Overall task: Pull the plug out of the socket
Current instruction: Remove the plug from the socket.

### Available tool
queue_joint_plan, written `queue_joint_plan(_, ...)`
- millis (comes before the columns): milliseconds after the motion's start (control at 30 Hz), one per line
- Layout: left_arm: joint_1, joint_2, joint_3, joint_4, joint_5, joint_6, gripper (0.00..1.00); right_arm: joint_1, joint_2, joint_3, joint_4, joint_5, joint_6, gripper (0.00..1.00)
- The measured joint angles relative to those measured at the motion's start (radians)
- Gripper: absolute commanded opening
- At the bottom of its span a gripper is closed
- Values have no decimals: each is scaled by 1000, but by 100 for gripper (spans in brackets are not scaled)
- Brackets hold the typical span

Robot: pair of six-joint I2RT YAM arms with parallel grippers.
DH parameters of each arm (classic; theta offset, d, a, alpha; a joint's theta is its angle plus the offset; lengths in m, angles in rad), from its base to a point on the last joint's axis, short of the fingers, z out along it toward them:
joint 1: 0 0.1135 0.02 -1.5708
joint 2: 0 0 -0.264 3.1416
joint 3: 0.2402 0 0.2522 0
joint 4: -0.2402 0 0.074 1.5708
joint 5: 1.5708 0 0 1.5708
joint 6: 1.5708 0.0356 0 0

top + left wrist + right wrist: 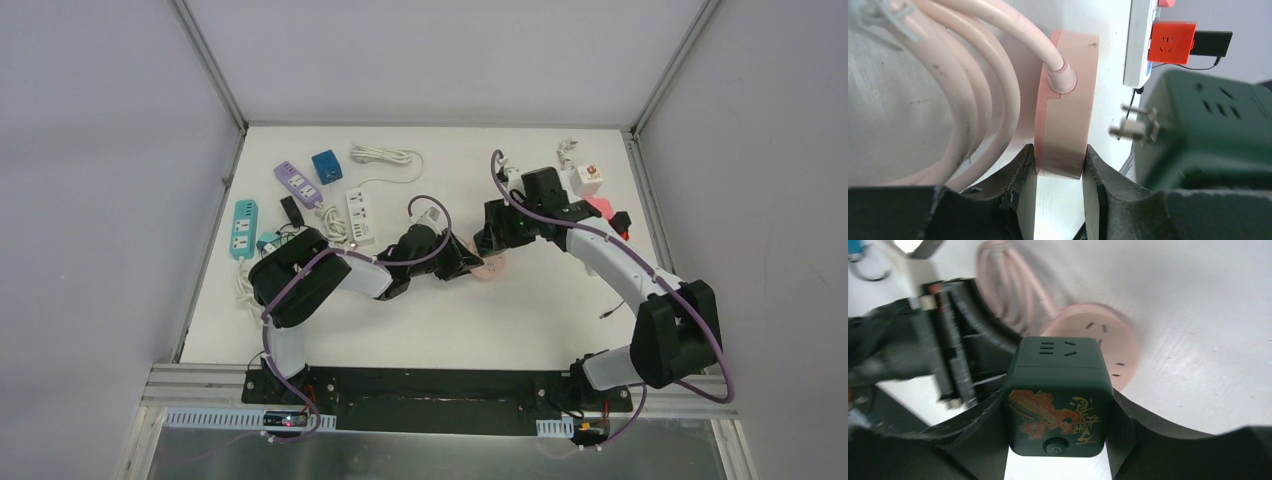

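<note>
The socket is a round pink disc (1065,100) with a coiled pink cord (963,100). My left gripper (1059,165) is shut on the disc's rim, one finger on each face. The plug is a dark green cube (1058,395) with a red-gold dragon print, and my right gripper (1058,415) is shut on its sides. In the left wrist view the cube (1208,125) hangs beside the disc with its metal prongs (1135,127) bare and clear of it. From above, both grippers meet mid-table at the pink socket (492,266).
At the back left lie a teal strip (243,229), a purple strip (298,183), a blue cube (326,166), a white strip (359,215) and a white cable (385,155). A white-orange adapter (585,178) and a red block (600,207) sit back right.
</note>
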Motion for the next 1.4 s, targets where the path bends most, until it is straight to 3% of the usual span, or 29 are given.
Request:
queue_joint_plan(167,0,0,11,-8,-1,4,0,-83,-49,-2,-10,-260,3,0)
queue_joint_plan(300,6,-9,19,-38,0,17,42,-181,-59,-3,-10,-460,-12,0)
queue_joint_plan(400,5,-39,33,-111,-3,54,60,-241,-64,-16,-9,-563,-20,0)
queue_joint_plan(467,6,-66,34,-176,-12,82,67,-277,-71,-27,-10,-616,-24,0)
queue_joint_plan(933,13,-387,17,-481,-29,321,72,-357,-105,-91,40,-778,-20,0)
queue_joint_plan(1000,13,-487,-4,-516,-35,399,78,-359,-104,-102,60,-795,-11,0)
queue_joint_plan(1133,13,-684,-36,-528,-37,575,98,-360,-103,-124,116,-841,30,0)
queue_joint_plan(1400,13,-882,-100,-491,-53,879,99,-331,-76,-176,256,-920,153,0)
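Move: The left fingers pinch the near-left rim of the round pink socket, its middle about 2 cm right of them and 1 cm forward; the socket's coiled cable lies some 6 cm left, 2 cm forward and 3 cm below. The right hand already has the green plug out of the socket, whose middle is roughly 7 cm below that hand and 3 cm back, neither left nor right. From the right hand, the white power strip is about 20 cm right, 4 cm forward and 10 cm down. The left fingers let go of the pink socket after a short hold and open wide; that hand draws left off its rim, then climbs steeply, some 18 cm up, 11 cm left and a little back, rolling about 50 degrees. The right hand keeps its grip on the green plug, lifting it about 7 cm and drawing back 3 to 4 cm, away from the socket, while rolling some 45 degrees so its fingers swing from downward round to the left. ##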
